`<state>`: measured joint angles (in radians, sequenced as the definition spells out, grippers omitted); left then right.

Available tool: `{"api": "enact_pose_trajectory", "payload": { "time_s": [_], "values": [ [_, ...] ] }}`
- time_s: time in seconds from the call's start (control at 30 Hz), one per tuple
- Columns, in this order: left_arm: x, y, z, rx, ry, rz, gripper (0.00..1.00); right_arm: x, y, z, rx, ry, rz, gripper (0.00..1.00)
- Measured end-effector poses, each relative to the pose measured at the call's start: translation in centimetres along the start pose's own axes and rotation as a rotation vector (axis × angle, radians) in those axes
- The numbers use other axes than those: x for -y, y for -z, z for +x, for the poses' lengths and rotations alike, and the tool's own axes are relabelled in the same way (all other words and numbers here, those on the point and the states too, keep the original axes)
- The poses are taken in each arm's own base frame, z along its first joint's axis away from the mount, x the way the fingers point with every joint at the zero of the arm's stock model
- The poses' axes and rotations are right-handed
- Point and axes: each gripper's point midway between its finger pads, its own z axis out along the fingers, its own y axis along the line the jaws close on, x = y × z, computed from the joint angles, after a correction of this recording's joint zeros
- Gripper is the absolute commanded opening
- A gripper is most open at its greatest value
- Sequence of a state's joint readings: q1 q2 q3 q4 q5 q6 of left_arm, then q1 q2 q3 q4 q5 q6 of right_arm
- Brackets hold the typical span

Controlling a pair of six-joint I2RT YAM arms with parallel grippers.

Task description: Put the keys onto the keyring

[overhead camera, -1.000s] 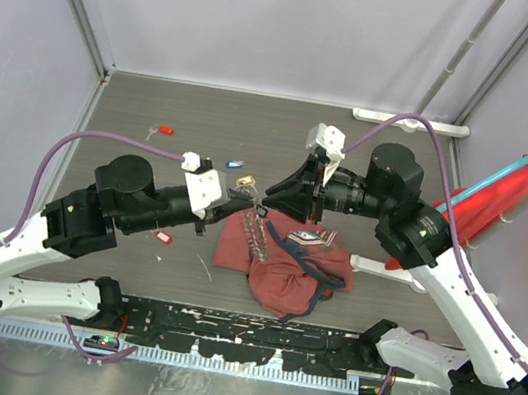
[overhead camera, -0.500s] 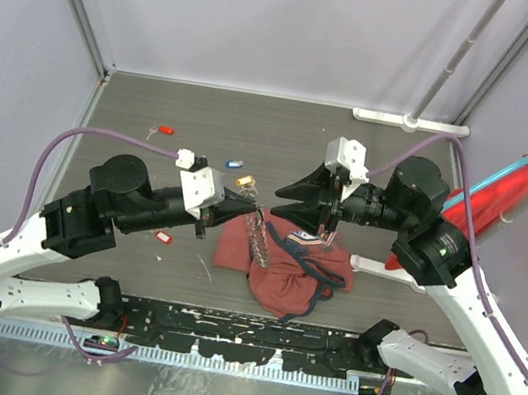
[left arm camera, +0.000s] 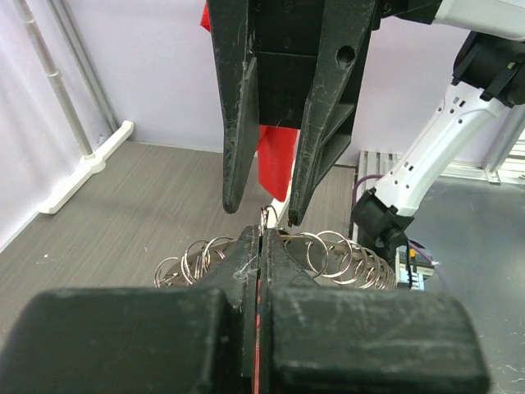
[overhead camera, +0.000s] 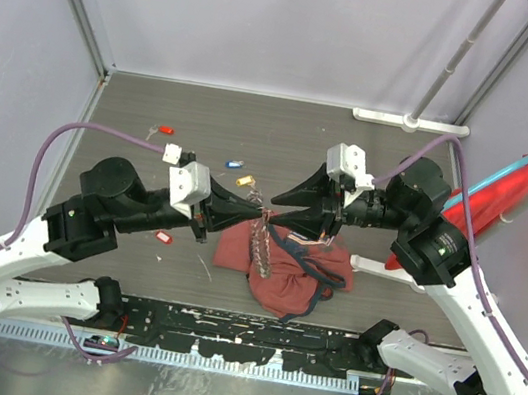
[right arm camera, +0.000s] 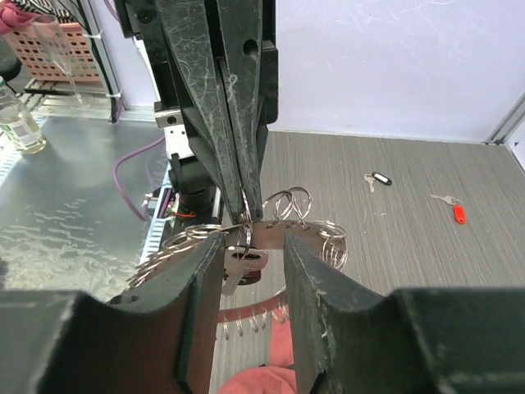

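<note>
My left gripper (overhead camera: 260, 216) is shut on the keyring (overhead camera: 258, 244), a band fringed with small silvery rings, and holds it above the bag's left edge. In the left wrist view the rings (left arm camera: 335, 256) fan out behind my shut fingertips (left arm camera: 246, 246). My right gripper (overhead camera: 276, 211) faces the left one tip to tip, open. A silver key (right arm camera: 243, 269) hangs from a small ring between its jaws, close to the left finger. Loose keys lie on the table: red head (overhead camera: 164, 129), blue head (overhead camera: 235, 163), yellow head (overhead camera: 244, 181), another red head (overhead camera: 163, 236).
A dark-red cloth bag (overhead camera: 293, 268) lies under both grippers near the table's front. A bright red object (overhead camera: 507, 198) leans at the right wall. A white rail (overhead camera: 408, 122) runs along the back edge. The walls close in on three sides.
My right gripper opened wider, rose a little and turned slightly, its tips still facing the left gripper. The left gripper rose a little with the keyring.
</note>
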<state>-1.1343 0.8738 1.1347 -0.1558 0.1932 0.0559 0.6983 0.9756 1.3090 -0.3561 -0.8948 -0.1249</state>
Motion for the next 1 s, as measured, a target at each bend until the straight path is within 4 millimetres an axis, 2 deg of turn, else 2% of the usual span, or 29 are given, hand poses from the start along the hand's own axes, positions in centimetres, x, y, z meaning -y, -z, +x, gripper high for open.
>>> {"api": "enact_pose_trajectory", "payload": {
  "time_s": [0.17, 0.6, 0.7, 0.87, 0.97, 1.0],
  "values": [
    [0.33, -0.14, 0.15, 0.005, 0.02, 0.015, 0.0, -0.23, -0.02, -0.15, 0.006, 0.001, -0.014, 0.38],
    [0.67, -0.37, -0.21, 0.021, 0.03, 0.034, 0.0, -0.49, -0.32, 0.0, 0.005, -0.021, -0.046, 0.26],
    [0.67, -0.44, -0.11, 0.019, 0.031, 0.034, 0.0, -0.53, -0.42, 0.07, 0.004, -0.026, -0.054, 0.2],
    [0.64, -0.5, -0.07, 0.018, 0.032, 0.034, 0.0, -0.8, -0.4, 0.04, 0.006, -0.029, -0.068, 0.03],
    [0.63, -0.5, -0.07, 0.018, 0.032, 0.033, 0.0, -0.81, -0.4, 0.06, 0.005, -0.03, -0.069, 0.01],
    [0.63, -0.5, -0.07, 0.018, 0.032, 0.033, 0.03, -0.8, -0.4, 0.06, 0.005, -0.03, -0.068, 0.01]
  ]
}}
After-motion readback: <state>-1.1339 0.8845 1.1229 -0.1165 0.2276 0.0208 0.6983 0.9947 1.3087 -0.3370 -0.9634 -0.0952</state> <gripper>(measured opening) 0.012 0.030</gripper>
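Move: The wire ring, its loop sticking out of the left fingertips, lies between the right hand's open fingers, about 1 cm left of that hand's point, level with it in height and reach. The key hangs some 2 cm below it, equally far left and no farther forward or back. The keyring's round plate hangs with its middle about 6 cm lower than the right hand, 2 cm left and 1 cm back. From the left hand, the ring is some 2 cm right, level. Easing back about 1 cm and a touch left, with a slight counter-clockwise turn, the right hand closes its half-open fingers almost fully, slowly and then quickly, and pinches the wire ring right against the left fingertips. The left hand keeps its shut grip on the ring and shifts only about half a centimetre. ##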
